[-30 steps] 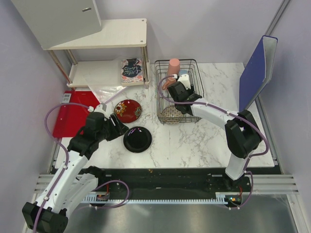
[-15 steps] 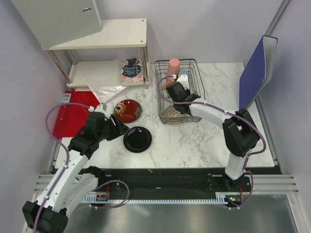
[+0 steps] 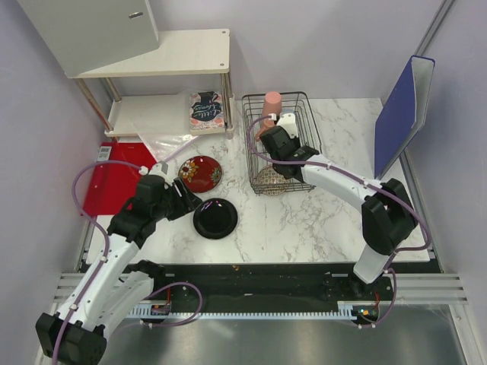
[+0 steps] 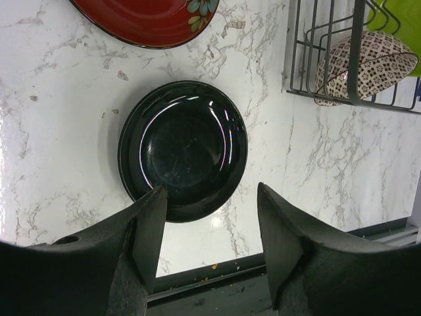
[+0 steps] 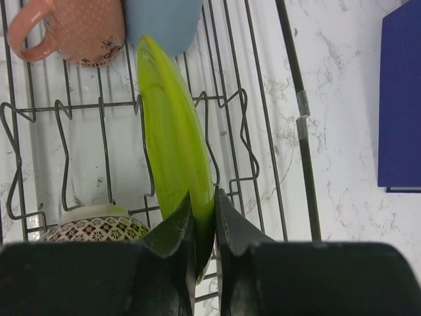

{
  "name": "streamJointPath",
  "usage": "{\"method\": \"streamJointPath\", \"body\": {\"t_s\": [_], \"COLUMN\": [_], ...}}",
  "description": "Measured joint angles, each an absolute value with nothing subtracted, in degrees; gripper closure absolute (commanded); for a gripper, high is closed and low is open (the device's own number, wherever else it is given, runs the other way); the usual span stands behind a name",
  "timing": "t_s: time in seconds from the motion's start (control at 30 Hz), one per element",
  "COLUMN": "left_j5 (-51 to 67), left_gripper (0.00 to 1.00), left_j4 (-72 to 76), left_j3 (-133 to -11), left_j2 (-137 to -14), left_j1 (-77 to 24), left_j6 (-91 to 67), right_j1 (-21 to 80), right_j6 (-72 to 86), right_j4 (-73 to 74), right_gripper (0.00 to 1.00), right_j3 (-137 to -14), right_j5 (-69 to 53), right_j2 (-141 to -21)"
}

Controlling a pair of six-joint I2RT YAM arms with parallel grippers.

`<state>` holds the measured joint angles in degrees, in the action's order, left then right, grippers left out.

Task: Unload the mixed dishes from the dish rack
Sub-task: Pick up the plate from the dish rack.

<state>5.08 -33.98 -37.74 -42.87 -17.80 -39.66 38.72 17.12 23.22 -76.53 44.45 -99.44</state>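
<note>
The black wire dish rack (image 3: 307,103) stands at the back middle. My right gripper (image 5: 203,217) is shut on the rim of the lime-green plate (image 5: 170,138), which stands on edge among the rack's prongs (image 5: 231,125). The small pink mug (image 5: 75,27) and the light-blue cup (image 5: 164,21) lie beyond it, and the beige patterned bowl (image 5: 92,227) is at the rack's near end. The tall pink cup (image 3: 271,105) stands in the rack. The glossy black plate (image 4: 183,148) and dark red plate (image 3: 200,172) lie on the table. My left gripper (image 4: 210,227) is open above the black plate's near edge.
A white metal-legged shelf (image 3: 171,57) with a floral packet (image 3: 205,110) stands at the back left. A red mat (image 3: 110,179) lies at the left. A blue board (image 3: 402,110) leans at the right. The rack's wires (image 4: 322,59) are close to the black plate.
My right arm has risen slightly inside the rack with the green plate in its grip. The left arm has not moved.
</note>
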Motion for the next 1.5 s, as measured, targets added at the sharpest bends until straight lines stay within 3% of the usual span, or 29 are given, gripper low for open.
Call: {"method": "streamJointPath", "body": {"t_s": [0.27, 0.7, 0.83, 0.97, 1.03, 1.23, 1.5], "left_j5": [5.1, 5.0, 6.7, 11.7, 14.3, 23.3, 28.9], "left_gripper": [0.36, 0.36, 0.28, 0.09, 0.06, 0.05, 0.13], "left_j4": [-33.5, -32.6, -31.1, -25.8, -22.8, -13.6, -7.3], "left_j3": [-37.7, -37.8, -37.8, -37.2, -36.5, -33.0, -29.0], "left_j2": [-43.9, -45.5, -43.6, -39.0, -37.0, -34.9, -34.3], "left_j1": [-17.8, -17.8, -17.8, -17.8, -17.8, -17.8, -17.8], "left_j6": [-39.7, -39.7, -39.7, -40.1, -40.6, -41.8, -42.9], "right_j1": [41.0, 53.3, 51.0, 48.1, 48.2, 48.2, 48.3], "right_j6": [15.9, 14.7, 18.4, 24.1, 27.0, 36.9, 47.8], "right_j4": [26.9, 30.7, 24.6, 18.3, 14.7, 4.5, -5.9], "right_gripper": [1.00, 1.00, 1.00, 1.00, 1.00, 1.00, 1.00], "right_j3": [-78.3, -79.1, -67.0, -58.2, -55.8, -46.0, -38.0], "right_j5": [46.5, 52.4, 38.6, 24.7, 18.2, 2.8, -7.6], "right_j2": [-93.8, -82.5, -69.3, -58.6, -57.0, -56.6, -58.6]}}
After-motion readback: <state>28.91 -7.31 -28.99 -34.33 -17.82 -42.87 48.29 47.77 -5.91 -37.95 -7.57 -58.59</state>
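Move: My right hand already pinches the green plate by its rim; the plate's middle is about 4 cm ahead and 4 cm below. The plate goes to my left gripper, some 31 cm left, 18 cm back, about level. From my right hand, the patterned bowl is 7 cm back, 8 cm left; the blue mug, 8 cm ahead, 3 cm left. From my left hand, the green plate is about 22 cm ahead, 30 cm right; the black plate, 14 cm below, 1 cm ahead, 4 cm right. Keeping my pinch, I draw the green plate up about 12 cm and back out of the rack with my right hand, then carry it back and left towards my left gripper, rolling my hand's left side up some 65 degrees and dipping near the end. Midway my left hand rises about 7 cm and shifts right to meet it, opening wider, fingers tipping up and turning clockwise. ##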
